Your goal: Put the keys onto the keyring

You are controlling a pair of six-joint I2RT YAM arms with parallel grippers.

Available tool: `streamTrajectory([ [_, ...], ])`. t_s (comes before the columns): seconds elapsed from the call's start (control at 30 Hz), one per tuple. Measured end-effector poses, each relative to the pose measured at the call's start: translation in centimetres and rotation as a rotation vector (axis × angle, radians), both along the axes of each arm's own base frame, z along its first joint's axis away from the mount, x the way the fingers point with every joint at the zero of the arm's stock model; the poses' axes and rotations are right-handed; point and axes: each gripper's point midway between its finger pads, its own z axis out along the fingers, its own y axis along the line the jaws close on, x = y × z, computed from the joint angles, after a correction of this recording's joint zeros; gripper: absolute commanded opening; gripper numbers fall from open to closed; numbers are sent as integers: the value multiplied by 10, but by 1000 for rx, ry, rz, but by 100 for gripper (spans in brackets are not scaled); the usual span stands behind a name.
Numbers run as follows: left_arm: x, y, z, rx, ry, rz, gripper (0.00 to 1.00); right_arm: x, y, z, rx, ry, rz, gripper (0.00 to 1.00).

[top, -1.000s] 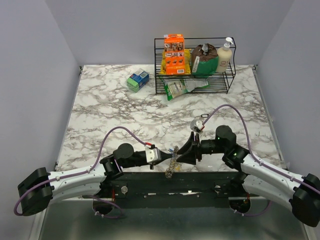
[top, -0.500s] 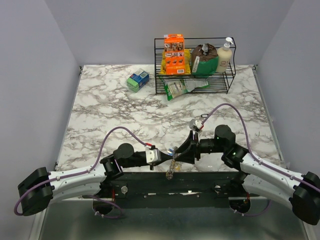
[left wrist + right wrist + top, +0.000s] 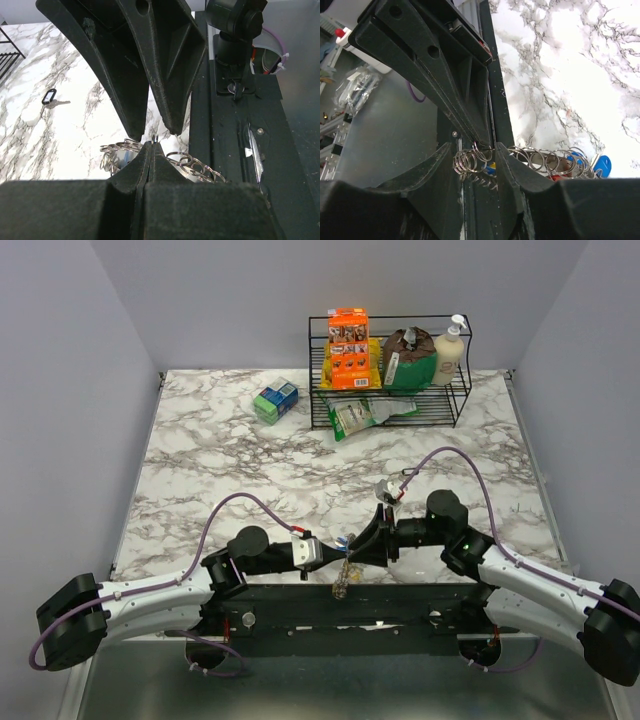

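The keyring [image 3: 343, 582] is a chain of silvery coiled rings hanging at the table's near edge. My left gripper [image 3: 334, 552] is shut on one of its rings; in the left wrist view [image 3: 151, 144] the rings [image 3: 196, 167] spread out on both sides of the pinched tips. My right gripper [image 3: 353, 545] is open, and its fingers [image 3: 507, 162] straddle the keyring [image 3: 472, 161] right beside the left tips. A blue key head [image 3: 602, 164] and a red one [image 3: 557, 176] hang among the rings. A small black loop [image 3: 50, 97] lies loose on the marble.
A black wire rack [image 3: 390, 390] with boxes, bags and a soap bottle stands at the back. A green and blue box [image 3: 275, 400] lies left of it. The black base frame [image 3: 330, 605] runs under the grippers along the table's near edge.
My right gripper has barely moved, but its fingers have drawn closer together. The left gripper has held still with the ring pinched.
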Motion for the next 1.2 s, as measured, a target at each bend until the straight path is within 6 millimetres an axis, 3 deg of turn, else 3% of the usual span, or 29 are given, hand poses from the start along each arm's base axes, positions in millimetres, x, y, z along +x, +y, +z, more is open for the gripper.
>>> streamTrajectory([
  [0.47,0,0,2,-4,-2,-2,0,0,3,-6,-11,9,10,31],
  [0.63,0,0,4,-9,-5,-1,0,-1,4,-6,-11,-3,15,1],
  [1.07,-1,2,0,7,2,1,0,0,4,-9,-20,1,13,0],
  [1.2,-2,5,3,2,-11,3,14,-2,5,-6,-11,-10,15,0],
])
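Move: The bit of keyring wire at the left fingertips lies about 1 cm to the right hand's left and 1 cm below it, level fore and aft, between its open fingers. The blue keys on the coil are some 5 cm farther forward and 3 cm lower, 2 cm to the left; the loose key on the table lies about 22 cm ahead, 15 cm right and 15 cm below. From the left hand, that wire is about 1 cm to the right, level in height and reach. The right hand, already facing the left one with its fingers either side of the keyring wire, eases down about 1 cm and barely half a centimetre left towards the left fingertips, then comes back up slightly, with the wrist held almost unturned. Its fingers go from about half open to fully shut, pinching the thin wire right at the left hand's tips, while the left hand stays nearly in place and keeps its own closed grip on the keyring. ##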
